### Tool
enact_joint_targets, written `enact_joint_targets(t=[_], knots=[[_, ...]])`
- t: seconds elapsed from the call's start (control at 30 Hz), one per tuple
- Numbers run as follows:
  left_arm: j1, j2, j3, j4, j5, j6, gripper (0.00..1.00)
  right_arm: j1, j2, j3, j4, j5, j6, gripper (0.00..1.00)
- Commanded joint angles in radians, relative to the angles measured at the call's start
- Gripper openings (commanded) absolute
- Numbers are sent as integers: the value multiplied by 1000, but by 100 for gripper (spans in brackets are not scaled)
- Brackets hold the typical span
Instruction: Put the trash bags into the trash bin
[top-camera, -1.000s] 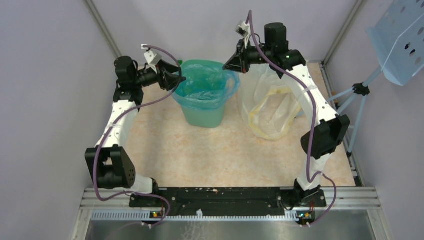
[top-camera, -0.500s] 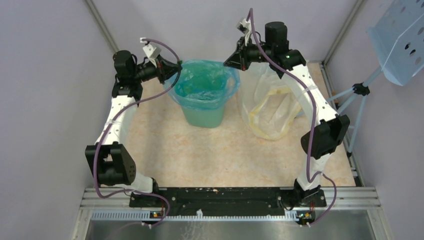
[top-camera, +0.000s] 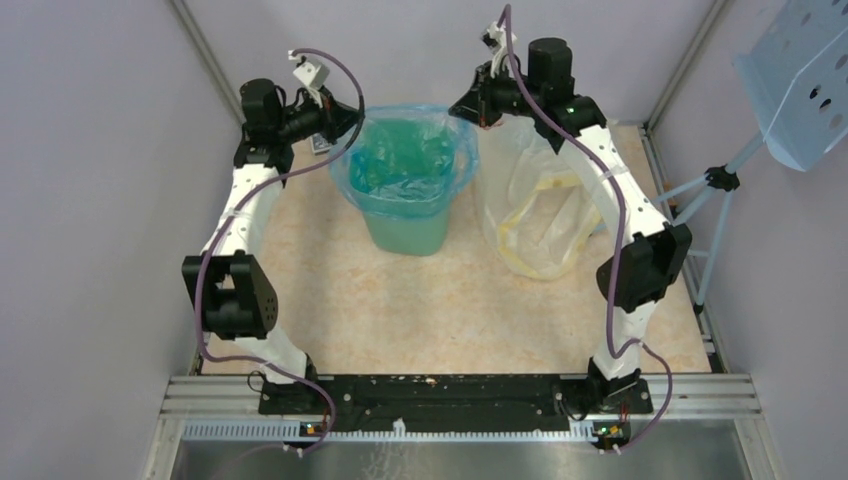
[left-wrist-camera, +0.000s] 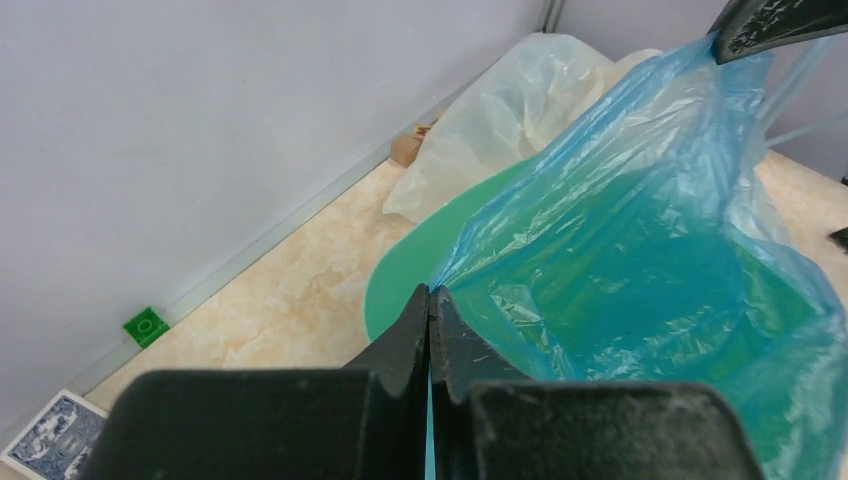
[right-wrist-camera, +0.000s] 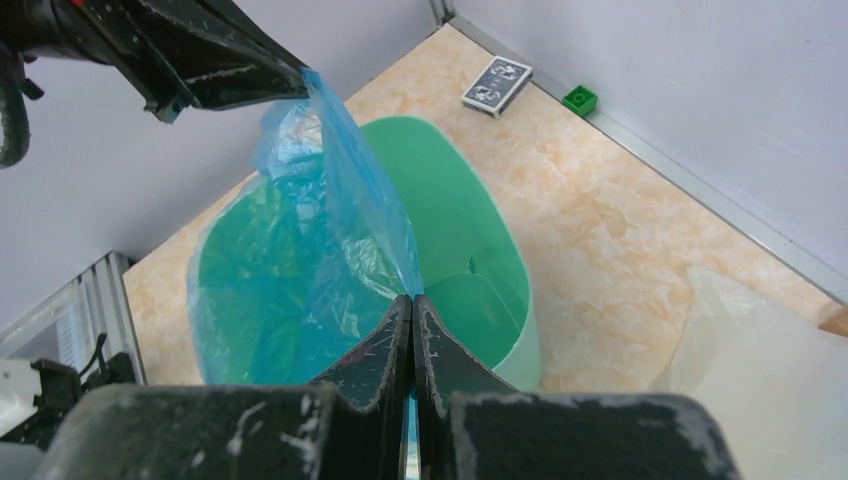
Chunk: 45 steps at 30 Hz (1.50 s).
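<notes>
The mint-green trash bin (top-camera: 408, 235) stands at the back middle of the table. The translucent blue trash bag (top-camera: 405, 165) hangs open inside it, its rim stretched above the bin's top. My left gripper (top-camera: 352, 118) is shut on the bag's left edge (left-wrist-camera: 470, 270). My right gripper (top-camera: 462, 104) is shut on the bag's right edge (right-wrist-camera: 395, 245). Both hold the bag mouth taut over the bin (left-wrist-camera: 400, 275), which also shows in the right wrist view (right-wrist-camera: 470, 270). The bag's lower part sits inside the bin.
A large clear yellow-banded plastic bag (top-camera: 545, 215) stands right of the bin, under the right arm. A blue card deck (right-wrist-camera: 497, 84) and a small green brick (right-wrist-camera: 580, 99) lie by the back wall. A blue perforated panel (top-camera: 800, 80) on a stand is at far right.
Both grippers have risen and moved back, lifting the bag's rim higher above the bin and stretching its mouth wider. The left arm's elbow has straightened upward.
</notes>
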Motion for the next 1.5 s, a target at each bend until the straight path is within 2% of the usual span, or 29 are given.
enact_joint_targets(t=[0.0,0.23,0.5,0.67,0.87,1.1,1.47], knots=[[-19,99,117,-76,-91,-23,0,-18,92,104,6,43,67,0],[-58,267,269,-136,-149,-121,0,-22,206,191,-9,101,119,0],[-39,398,332,-159,-61,-236,0,-29,296,206,-1,102,156,0],[-34,382,230,-84,-83,-287,0,-36,292,145,25,124,171,0],[-32,367,137,27,8,-399,0,-39,274,74,45,85,198,0],[-35,249,-74,221,48,-603,0,-36,146,-155,163,43,250,0],[-49,-16,-397,254,-15,-625,0,-36,-114,-521,245,110,294,0]])
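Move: I hold the far edge of the blue bag in both hands above the trash bin. The bin's middle is about 8 cm right, 3 cm back and 23 cm below my left hand; its far rim is 7 cm ahead, 11 below. From my right hand the bin's middle is 9 cm left, 4 back, 25 below. The white bag lies some 20 cm right of that hand and 3 farther out; the card box sits about 10 cm left of my left hand, 19 ahead. Keeping the blue bag's edge pinched, I swing both hands forward about 8 cm and down over the bin's far rim, fingertips tipping downward, the left by some 40 degrees, the right less. Once down 16 to 19 cm, outside the far wall, I draw both hands back toward my base, left about 10 cm and right 7 or so, rising slightly at the end and pulling the bag against the bin. ##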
